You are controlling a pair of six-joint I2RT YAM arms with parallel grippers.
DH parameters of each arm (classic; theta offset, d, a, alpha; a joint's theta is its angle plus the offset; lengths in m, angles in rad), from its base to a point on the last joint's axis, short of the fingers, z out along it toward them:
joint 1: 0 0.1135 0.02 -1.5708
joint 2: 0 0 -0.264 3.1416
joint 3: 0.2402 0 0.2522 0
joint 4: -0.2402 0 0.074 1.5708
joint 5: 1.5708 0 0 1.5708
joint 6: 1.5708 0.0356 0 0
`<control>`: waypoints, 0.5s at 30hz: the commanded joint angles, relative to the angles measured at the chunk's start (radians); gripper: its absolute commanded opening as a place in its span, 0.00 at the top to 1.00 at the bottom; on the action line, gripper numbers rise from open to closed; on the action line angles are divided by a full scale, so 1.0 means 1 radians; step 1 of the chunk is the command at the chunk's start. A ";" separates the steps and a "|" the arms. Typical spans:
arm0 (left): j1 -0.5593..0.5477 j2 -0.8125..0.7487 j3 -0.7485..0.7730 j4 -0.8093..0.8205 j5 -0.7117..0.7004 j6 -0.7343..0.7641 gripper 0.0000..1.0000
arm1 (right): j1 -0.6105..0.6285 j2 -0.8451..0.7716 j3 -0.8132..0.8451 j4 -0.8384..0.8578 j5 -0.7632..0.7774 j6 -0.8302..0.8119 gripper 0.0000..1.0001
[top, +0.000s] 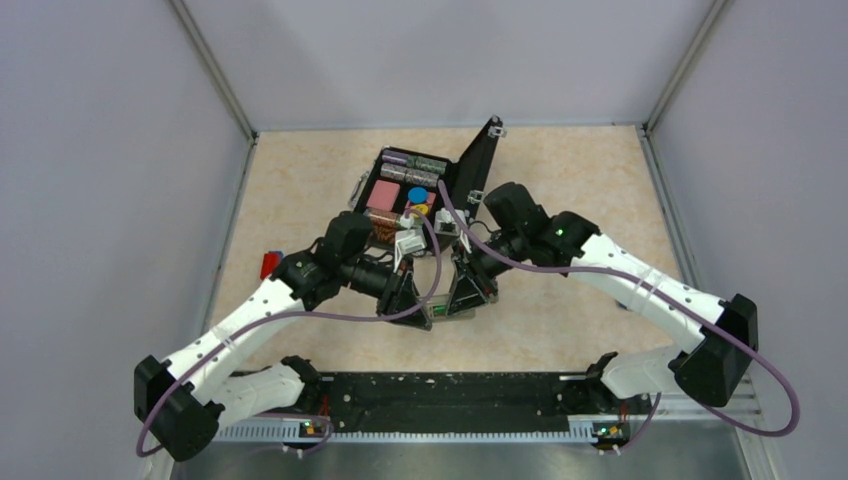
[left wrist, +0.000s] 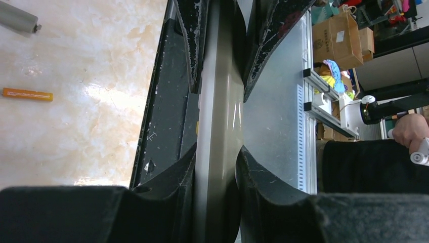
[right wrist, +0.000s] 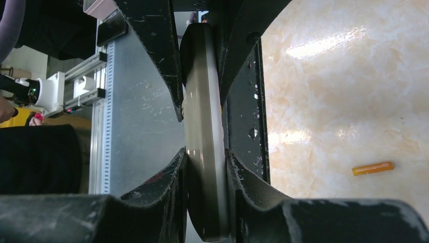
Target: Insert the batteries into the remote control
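Note:
The remote control [top: 438, 312] hangs edge-on well above the table, held from both ends. My left gripper [left wrist: 217, 149] is shut on its near end in the left wrist view, where the remote [left wrist: 220, 101] is a slim grey-white slab. My right gripper [right wrist: 205, 152] is shut on the opposite end of the remote [right wrist: 202, 101]. In the top view the left gripper [top: 408, 295] and right gripper [top: 468, 290] face each other. One orange battery [left wrist: 28, 94] lies loose on the table, also seen as the orange battery [right wrist: 373, 168]. A grey-green cylinder [left wrist: 17, 17] lies farther off; I cannot tell whether it is a battery.
A black hinged case [top: 478, 165] stands open behind the grippers, holding striped chip rolls and coloured pieces. A small red thing [top: 269, 264] lies at the left by the left arm. The black rail [top: 440, 395] runs along the near edge.

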 commanded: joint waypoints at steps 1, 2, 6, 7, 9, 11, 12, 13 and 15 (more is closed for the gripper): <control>-0.002 -0.037 0.017 0.035 0.013 -0.010 1.00 | -0.008 -0.004 0.049 0.047 0.036 0.070 0.94; -0.002 -0.055 0.010 0.055 0.012 -0.021 1.00 | -0.007 -0.012 0.042 0.070 0.040 0.091 0.77; -0.001 -0.118 -0.019 0.159 -0.010 -0.095 1.00 | -0.016 -0.085 0.008 0.179 0.056 0.167 0.28; -0.001 -0.131 -0.025 0.181 -0.018 -0.116 1.00 | -0.021 -0.107 0.003 0.205 0.063 0.190 0.23; -0.001 -0.160 -0.040 0.221 -0.029 -0.152 1.00 | -0.037 -0.151 -0.008 0.272 0.067 0.237 0.17; -0.001 -0.187 -0.053 0.249 -0.063 -0.191 1.00 | -0.051 -0.194 -0.024 0.328 0.093 0.290 0.14; -0.001 -0.197 -0.062 0.268 -0.081 -0.206 1.00 | -0.053 -0.216 -0.033 0.354 0.106 0.321 0.13; -0.001 -0.208 -0.072 0.292 -0.113 -0.229 1.00 | -0.059 -0.237 -0.043 0.378 0.151 0.350 0.12; -0.001 -0.232 -0.105 0.360 -0.186 -0.305 1.00 | -0.060 -0.277 -0.070 0.430 0.244 0.419 0.12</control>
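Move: Both hands still grip the remote, held in the air with its middle some 3 cm to the left hand's right and 3 cm to the right hand's left. The orange battery lies on the table about 6 cm ahead of the right hand, straight ahead sideways, some 22 cm lower. The grey battery cover, at that table height, is about 11 cm ahead of the right hand and 8 cm to its right. The right fingers let go of the remote, spreading wide, and the right hand pulls away upward by about 7 cm and slightly forward, tilting as it climbs. The left hand keeps its pinch on the remote's other end and lifts it some 4 cm, tipping its free right-hand end upward by about 10 degrees with a small counter-clockwise turn. ##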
